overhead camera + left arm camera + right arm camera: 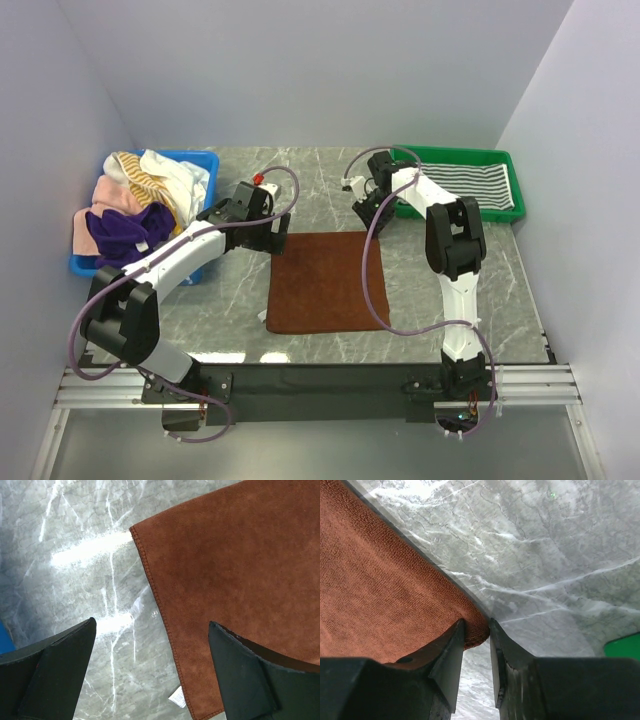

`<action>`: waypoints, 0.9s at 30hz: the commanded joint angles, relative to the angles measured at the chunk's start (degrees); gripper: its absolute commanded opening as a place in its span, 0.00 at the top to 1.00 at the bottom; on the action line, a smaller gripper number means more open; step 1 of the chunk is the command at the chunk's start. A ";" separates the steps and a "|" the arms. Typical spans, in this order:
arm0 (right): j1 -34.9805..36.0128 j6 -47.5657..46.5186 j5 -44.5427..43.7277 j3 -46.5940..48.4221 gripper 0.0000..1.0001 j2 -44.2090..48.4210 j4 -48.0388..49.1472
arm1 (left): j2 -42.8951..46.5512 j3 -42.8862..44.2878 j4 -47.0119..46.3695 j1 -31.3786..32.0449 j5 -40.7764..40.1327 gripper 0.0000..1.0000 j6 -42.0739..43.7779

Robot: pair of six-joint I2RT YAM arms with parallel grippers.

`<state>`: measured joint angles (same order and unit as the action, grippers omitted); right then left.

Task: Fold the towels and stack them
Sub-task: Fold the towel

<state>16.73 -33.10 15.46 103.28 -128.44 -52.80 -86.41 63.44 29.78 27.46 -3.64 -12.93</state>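
Observation:
A plain brown towel (pixel 325 282) lies spread flat in the middle of the marble table. My right gripper (pixel 365 215) is at its far right corner; in the right wrist view the gripper (pixel 477 625) has its jaws drawn in on that corner of the towel (pixel 380 590), with the cloth bunched between the fingertips. My left gripper (pixel 268 232) hovers over the far left corner. In the left wrist view it (pixel 152 625) stands wide open, straddling the hemmed edge of the towel (pixel 225 555), with nothing gripped. A white label (pixel 177 696) sticks out from that edge.
A blue bin (pixel 205 160) at the back left holds a heap of mixed towels (pixel 140 195), pink, purple, white and yellow striped. A green tray (pixel 455 152) at the back right holds a folded grey-white striped towel (pixel 480 185). A corner of the tray (pixel 625 647) shows beside the right fingers.

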 commanded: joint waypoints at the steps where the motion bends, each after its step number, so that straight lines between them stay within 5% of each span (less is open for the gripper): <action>1: 0.05 -0.38 -1.75 2.18 0.66 -1.19 -0.64 | -0.34 0.19 -1.57 -0.13 -0.93 0.01 0.62; 9: 0.76 -0.12 -3.51 1.57 0.71 -1.11 -0.73 | -1.92 1.16 -2.88 -0.22 0.12 0.02 0.88; 15: 0.93 -0.12 -3.51 0.78 0.99 -0.58 -0.20 | -7.18 5.02 -5.08 -2.15 2.84 0.05 2.73; 18: 1.02 0.05 -3.77 0.95 1.00 -0.67 -0.29 | -11.14 8.62 -5.78 -3.20 4.34 0.16 5.09; 19: 1.11 0.14 -3.86 0.78 1.00 -0.67 -0.03 | -12.19 9.76 -5.79 -3.38 4.52 0.27 5.80; 27: 1.11 0.32 -3.86 -1.68 1.00 0.83 2.35 | -23.79 20.84 -2.72 -6.02 8.55 0.40 10.37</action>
<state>17.65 -32.62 13.54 103.33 -128.57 -52.95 -107.90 79.77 26.52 22.13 1.45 -5.72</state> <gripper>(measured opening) 0.026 0.613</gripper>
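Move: The brown towel's far-left corner lies about 10 cm ahead of the left hand, a centimetre to its right and some 10 cm below; its white tag is about 8 cm back and 1 cm left of that hand, equally low. The towel's far-right corner is already between the right fingers, barely 1 cm below the hand point, with the green bin's middle about 13 cm farther out and 20 cm right. While the right hand stays in place down at the table and shuts its part-open fingers on the towel's far-right corner, pinching it, the left hand waits briefly, then sinks and sweeps forward above the towel's left edge towards the far-left corner, about 9 cm out and 4 cm down. The left fingers narrow from wide open to roughly three-fifths on the way, the wrist hardly turning, and they end still above the corner with nothing held. ##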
